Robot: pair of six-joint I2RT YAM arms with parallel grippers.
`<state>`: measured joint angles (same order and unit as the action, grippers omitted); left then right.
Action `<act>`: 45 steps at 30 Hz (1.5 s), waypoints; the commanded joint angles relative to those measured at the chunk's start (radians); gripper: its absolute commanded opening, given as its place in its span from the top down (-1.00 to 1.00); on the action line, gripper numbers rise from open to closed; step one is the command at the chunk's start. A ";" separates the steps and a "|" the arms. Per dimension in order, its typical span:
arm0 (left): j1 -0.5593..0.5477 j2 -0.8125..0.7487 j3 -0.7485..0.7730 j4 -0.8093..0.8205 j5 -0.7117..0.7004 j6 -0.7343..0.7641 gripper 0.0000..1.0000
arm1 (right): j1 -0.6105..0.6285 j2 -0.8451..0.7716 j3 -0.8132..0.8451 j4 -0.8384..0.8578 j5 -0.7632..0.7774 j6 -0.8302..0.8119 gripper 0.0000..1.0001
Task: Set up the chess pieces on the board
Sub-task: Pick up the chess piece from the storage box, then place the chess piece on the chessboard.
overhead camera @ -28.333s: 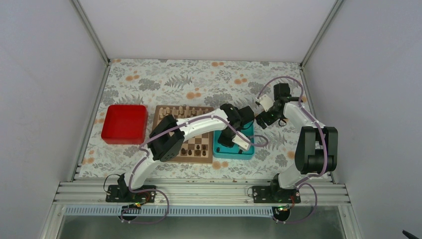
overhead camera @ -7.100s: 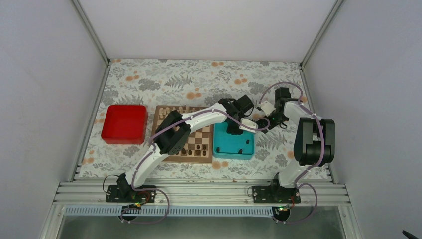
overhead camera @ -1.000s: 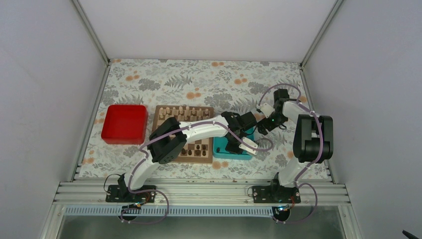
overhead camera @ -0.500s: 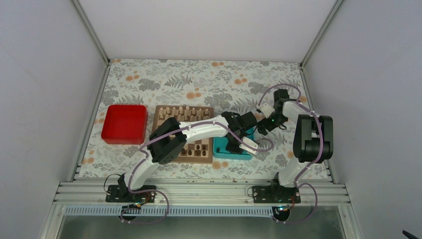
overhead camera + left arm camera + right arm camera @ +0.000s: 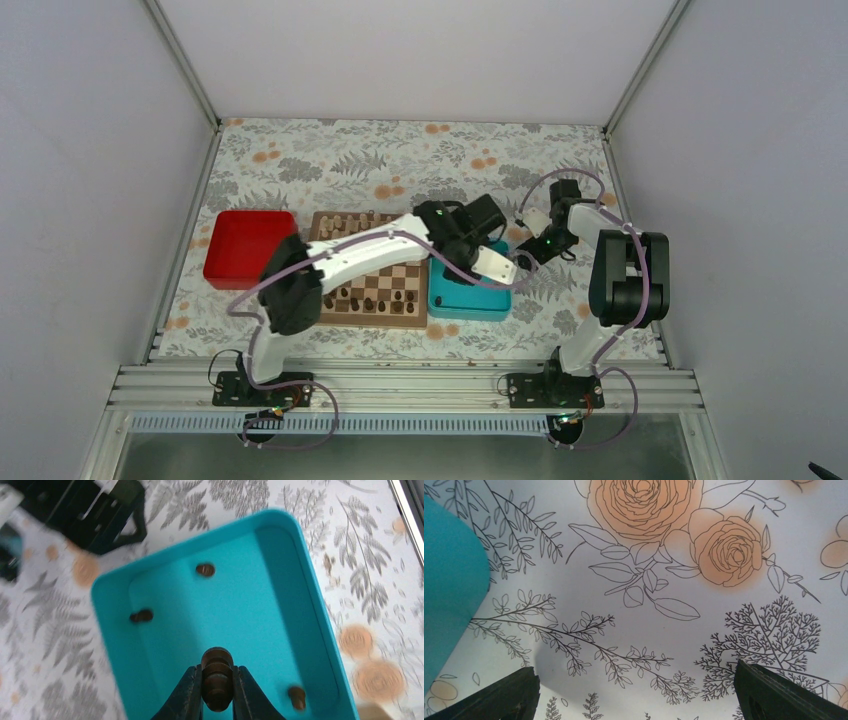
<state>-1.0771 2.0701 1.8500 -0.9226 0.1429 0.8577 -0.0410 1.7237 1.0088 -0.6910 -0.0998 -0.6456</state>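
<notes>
My left gripper [image 5: 217, 676] is shut on a dark brown chess piece [image 5: 216, 661], held above the floor of the teal tray [image 5: 310, 630]. Three more dark pieces lie in that tray, at the back [image 5: 205, 570], right and near left. In the top view the board [image 5: 400, 322] sits left of the teal tray [image 5: 470, 303], with dark pieces [image 5: 370, 300] on its near rows and pale ones [image 5: 345, 222] along the far side. My right gripper [image 5: 639, 695] stands open over the flowered cloth, just right of the tray's corner [image 5: 449, 580].
A red tray [image 5: 250, 248] lies left of the board. The left arm stretches across the board's far half. The right arm [image 5: 625, 275] is folded by the right wall. White walls close in the table on three sides.
The left jaws closed on a dark piece in the teal tray, and the left arm has lifted but stayed over the tray. The right arm has come down a little.
</notes>
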 commanded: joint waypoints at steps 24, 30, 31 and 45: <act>0.291 -0.888 -0.889 -0.101 -0.167 -0.150 0.78 | -0.009 0.002 0.011 -0.007 -0.020 0.010 -1.00; 0.299 -0.970 -0.978 -0.108 -0.181 -0.178 0.78 | -0.009 0.009 0.010 -0.007 -0.020 0.011 -1.00; 0.304 -0.980 -0.988 -0.108 -0.179 -0.179 0.78 | -0.010 0.011 0.010 -0.007 -0.019 0.011 -1.00; 0.317 -0.980 -1.062 -0.021 -0.143 -0.177 0.78 | -0.012 0.021 0.005 -0.002 -0.011 0.014 -1.00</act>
<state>-0.7673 1.0821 0.8021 -0.9981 -0.0151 0.6880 -0.0414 1.7248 1.0088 -0.6960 -0.1005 -0.6418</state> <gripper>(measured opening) 0.130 0.997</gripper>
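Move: The left hand already holds a dark chess piece over the storage box. Its likely place, the empty square in the board's near rank, lies about 27 cm to the left, 6 cm back and 12 cm below. Dark pieces stand about 3 cm left and 3 cm right of that square, and a dark pawn 3 cm ahead of it. From the idle right hand the square is roughly 46 cm left and 11 cm back. The left hand carries its chess piece some 30 cm left towards the near-rank gap, turning about 30 degrees counter-clockwise. ##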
